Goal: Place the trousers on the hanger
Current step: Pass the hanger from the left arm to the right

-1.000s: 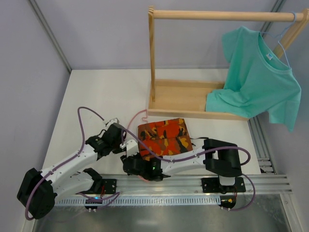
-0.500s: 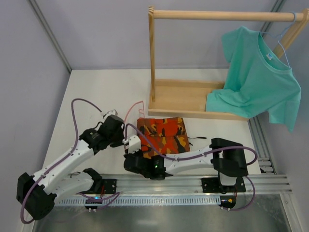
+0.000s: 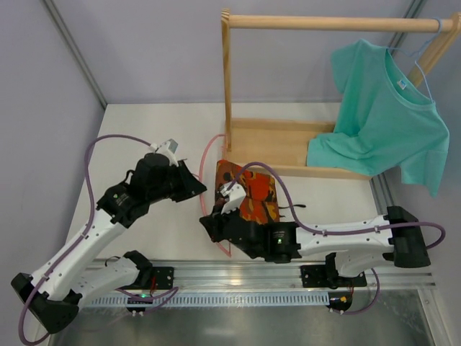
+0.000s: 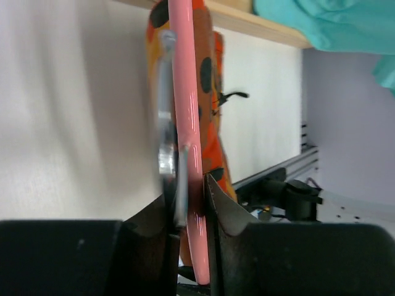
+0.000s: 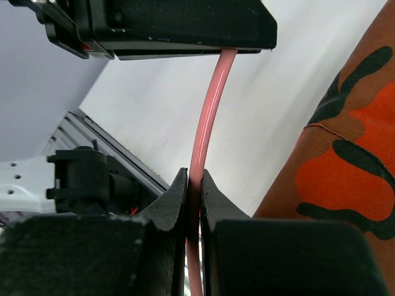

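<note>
The pink hanger (image 3: 207, 155) stands on edge above the table, held near the middle by both grippers. My left gripper (image 3: 196, 189) is shut on it beside its silver hook; in the left wrist view the left gripper (image 4: 188, 188) pinches the hanger (image 4: 185, 92) and the metal together. Lower down, my right gripper (image 3: 215, 222) is shut on the hanger; the right gripper (image 5: 192, 179) clamps the thin hanger (image 5: 213, 98). The camouflage trousers (image 3: 256, 198), folded, hang over the hanger just right of both grippers, trousers (image 4: 213, 80), trousers (image 5: 345, 160).
A wooden clothes rack (image 3: 288, 148) stands behind the trousers, its base close to the hanger's upper end. A teal T-shirt (image 3: 385, 108) hangs from the rack's rod (image 3: 331, 22) on a light-blue hanger (image 3: 425, 54). Metal rails (image 3: 288, 277) run along the near edge.
The hanger with the trousers rose from lying flat to standing on edge. My right gripper shut on the hanger and rose. My left arm lifted and swung toward the rack.
</note>
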Robot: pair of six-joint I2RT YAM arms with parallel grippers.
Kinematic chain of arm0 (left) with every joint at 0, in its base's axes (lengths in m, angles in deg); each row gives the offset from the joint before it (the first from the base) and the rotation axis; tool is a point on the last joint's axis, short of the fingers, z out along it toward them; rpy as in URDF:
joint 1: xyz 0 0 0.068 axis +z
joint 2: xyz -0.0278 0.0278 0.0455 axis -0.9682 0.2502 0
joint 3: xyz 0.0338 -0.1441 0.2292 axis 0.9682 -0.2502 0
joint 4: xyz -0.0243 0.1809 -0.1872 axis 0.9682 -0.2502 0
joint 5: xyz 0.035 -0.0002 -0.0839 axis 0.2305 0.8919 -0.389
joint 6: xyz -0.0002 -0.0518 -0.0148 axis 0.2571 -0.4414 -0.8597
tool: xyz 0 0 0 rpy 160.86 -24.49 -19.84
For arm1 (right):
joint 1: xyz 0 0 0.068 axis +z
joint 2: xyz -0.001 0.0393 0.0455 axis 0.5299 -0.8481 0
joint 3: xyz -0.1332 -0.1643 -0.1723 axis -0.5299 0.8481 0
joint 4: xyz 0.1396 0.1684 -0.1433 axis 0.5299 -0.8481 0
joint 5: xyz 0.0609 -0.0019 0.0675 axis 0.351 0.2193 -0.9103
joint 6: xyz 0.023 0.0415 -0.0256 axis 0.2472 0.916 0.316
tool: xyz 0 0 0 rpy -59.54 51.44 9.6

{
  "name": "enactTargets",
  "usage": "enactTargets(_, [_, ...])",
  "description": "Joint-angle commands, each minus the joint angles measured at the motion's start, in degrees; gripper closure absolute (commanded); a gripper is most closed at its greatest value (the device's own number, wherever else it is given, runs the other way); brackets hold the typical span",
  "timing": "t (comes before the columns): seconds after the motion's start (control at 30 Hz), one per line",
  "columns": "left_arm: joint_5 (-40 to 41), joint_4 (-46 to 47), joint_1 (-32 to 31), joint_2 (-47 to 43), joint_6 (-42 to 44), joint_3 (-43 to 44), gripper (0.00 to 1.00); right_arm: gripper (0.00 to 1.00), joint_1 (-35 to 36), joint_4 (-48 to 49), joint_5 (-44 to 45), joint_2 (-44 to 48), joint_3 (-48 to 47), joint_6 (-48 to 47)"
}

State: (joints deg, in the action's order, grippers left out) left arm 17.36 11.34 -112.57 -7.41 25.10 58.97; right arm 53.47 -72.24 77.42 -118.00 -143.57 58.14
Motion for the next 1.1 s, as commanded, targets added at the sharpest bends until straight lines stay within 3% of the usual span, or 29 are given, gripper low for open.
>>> enactTargets(0.0, [-9.6, 16.4, -0.1, -0.8, -3.2, 2.9, 0.81, 0.96, 1.7, 10.4, -1.9, 6.9, 0.9, -2.9])
enactTargets(0.13, [-14.6, 22.9, -0.1, -0.2, -6.5, 2.8, 0.72, 0.96, 1.7, 11.2, -0.8, 11.5, 3.3, -3.9])
enactTargets(0.27, [-16.9, 23.9, -0.1, 0.6, -6.6, 5.0, 0.57, 0.96, 1.7, 11.3, 0.5, 15.8, 4.9, -4.9])
enactTargets(0.57, [-23.2, 29.1, -0.2, 1.8, -8.3, 6.1, 0.39, 0.96, 1.6, 11.5, 2.9, 23.7, 6.7, -6.9])
enactTargets(0.83, [-30.7, 33.5, -0.2, 4.6, -9.2, 7.4, 0.30, 0.96, 0.4, 10.8, 3.4, 25.8, 7.0, -6.8])
enactTargets(1.07, [-32.1, 29.3, -0.2, 6.3, -7.5, 9.5, 0.29, 0.96, -0.1, 8.4, 6.8, 24.5, 7.0, -5.9])
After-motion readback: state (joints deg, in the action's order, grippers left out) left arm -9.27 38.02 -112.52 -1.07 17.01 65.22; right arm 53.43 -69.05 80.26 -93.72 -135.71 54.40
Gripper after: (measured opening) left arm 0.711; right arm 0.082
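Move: Both hands are on the pink hanger. Its middle is about 3 cm to the left hand's right and level with it, and about 7 cm ahead of the right hand, level in height. The trousers already hang over its far bar, their middle roughly 14 cm right, 5 cm ahead and 13 cm below the left hand. The wooden rack's near left corner lies some 21 cm ahead of the left hand, 8 cm right and 22 cm below. Upward and to the right both hands go on carrying the hanger, rising about 10 cm on the right hand and 13 on the left and shifting some 8 cm sideways, easing to a stop. The right fingers keep their pinch, that hand rolling about 15 degrees left side up, while the left fingers spread wide around the bar and let go, that hand rolling about 30 degrees the other way and swinging clockwise. ##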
